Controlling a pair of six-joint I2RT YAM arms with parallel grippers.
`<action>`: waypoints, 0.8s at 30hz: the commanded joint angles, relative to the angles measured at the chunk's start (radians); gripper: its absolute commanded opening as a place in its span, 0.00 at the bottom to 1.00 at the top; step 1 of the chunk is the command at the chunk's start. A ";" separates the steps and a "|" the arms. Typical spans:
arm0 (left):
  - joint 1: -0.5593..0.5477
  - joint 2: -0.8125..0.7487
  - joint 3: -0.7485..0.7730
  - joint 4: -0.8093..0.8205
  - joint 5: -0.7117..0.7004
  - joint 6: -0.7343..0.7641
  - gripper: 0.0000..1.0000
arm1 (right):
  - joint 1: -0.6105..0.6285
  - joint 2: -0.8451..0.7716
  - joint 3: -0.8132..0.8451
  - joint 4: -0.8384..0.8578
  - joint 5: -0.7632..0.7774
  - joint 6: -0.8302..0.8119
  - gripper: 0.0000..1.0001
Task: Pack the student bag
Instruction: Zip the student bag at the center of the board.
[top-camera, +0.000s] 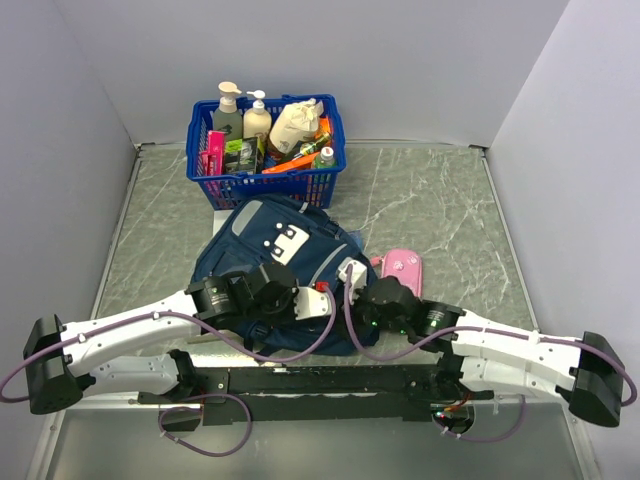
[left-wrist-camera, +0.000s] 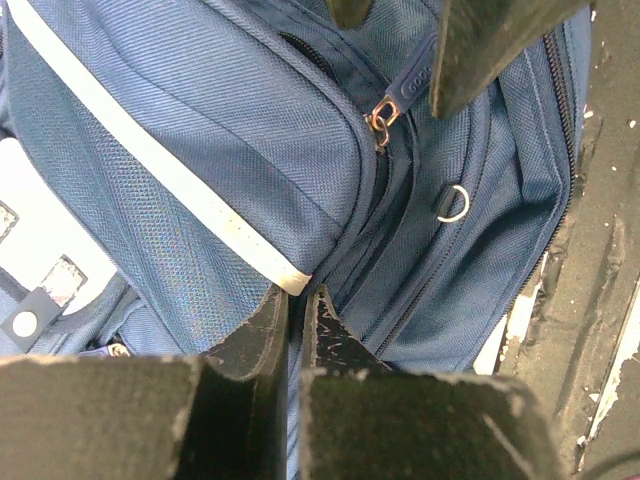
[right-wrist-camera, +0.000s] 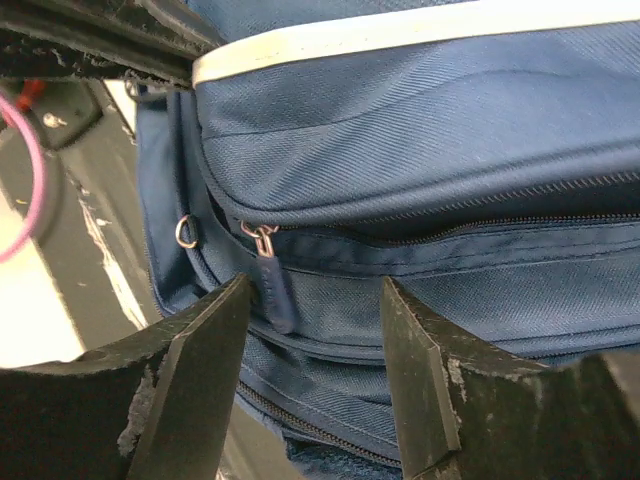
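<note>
The student bag (top-camera: 280, 250), navy with white patches and a pale stripe (left-wrist-camera: 160, 160), lies in the middle of the table in front of both arms. My left gripper (left-wrist-camera: 297, 300) is shut at the bag's near edge, and its tips pinch blue fabric just below the end of the stripe. My right gripper (right-wrist-camera: 315, 290) is open over the same edge. A navy zipper pull (right-wrist-camera: 275, 290) hangs between its fingers, close to the left one, and nothing is held. The zip line (right-wrist-camera: 450, 232) above it looks open.
A blue mesh basket (top-camera: 262, 185) full of bottles and small items stands behind the bag. To the bag's right lies a pink case (top-camera: 403, 266). A metal ring (right-wrist-camera: 187, 232) sits on the bag's side. Grey walls close in the marble table.
</note>
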 joint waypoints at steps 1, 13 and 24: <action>0.050 -0.008 0.046 0.098 -0.194 0.001 0.01 | 0.065 0.028 0.059 0.000 0.130 -0.031 0.61; 0.061 -0.017 0.055 0.089 -0.155 0.000 0.01 | 0.109 0.088 0.087 0.019 0.230 0.006 0.27; 0.068 -0.069 0.000 0.036 -0.105 0.018 0.01 | 0.097 -0.014 0.114 -0.184 0.408 0.091 0.00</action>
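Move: The zipper pull hangs between the open right fingers, about 2 cm to that hand's left, otherwise level with it. The bag's small metal ring lies 3 cm back and 4 cm left of the right hand. The white stripe's end, already pinched by the left fingers, is some 7 cm to its left. From the left hand the pull lies about 5 cm to the right and 1 cm lower. Right hand edges about 1.5 cm left, pinches the zipper pull, draws right and up; left keeps holding. ##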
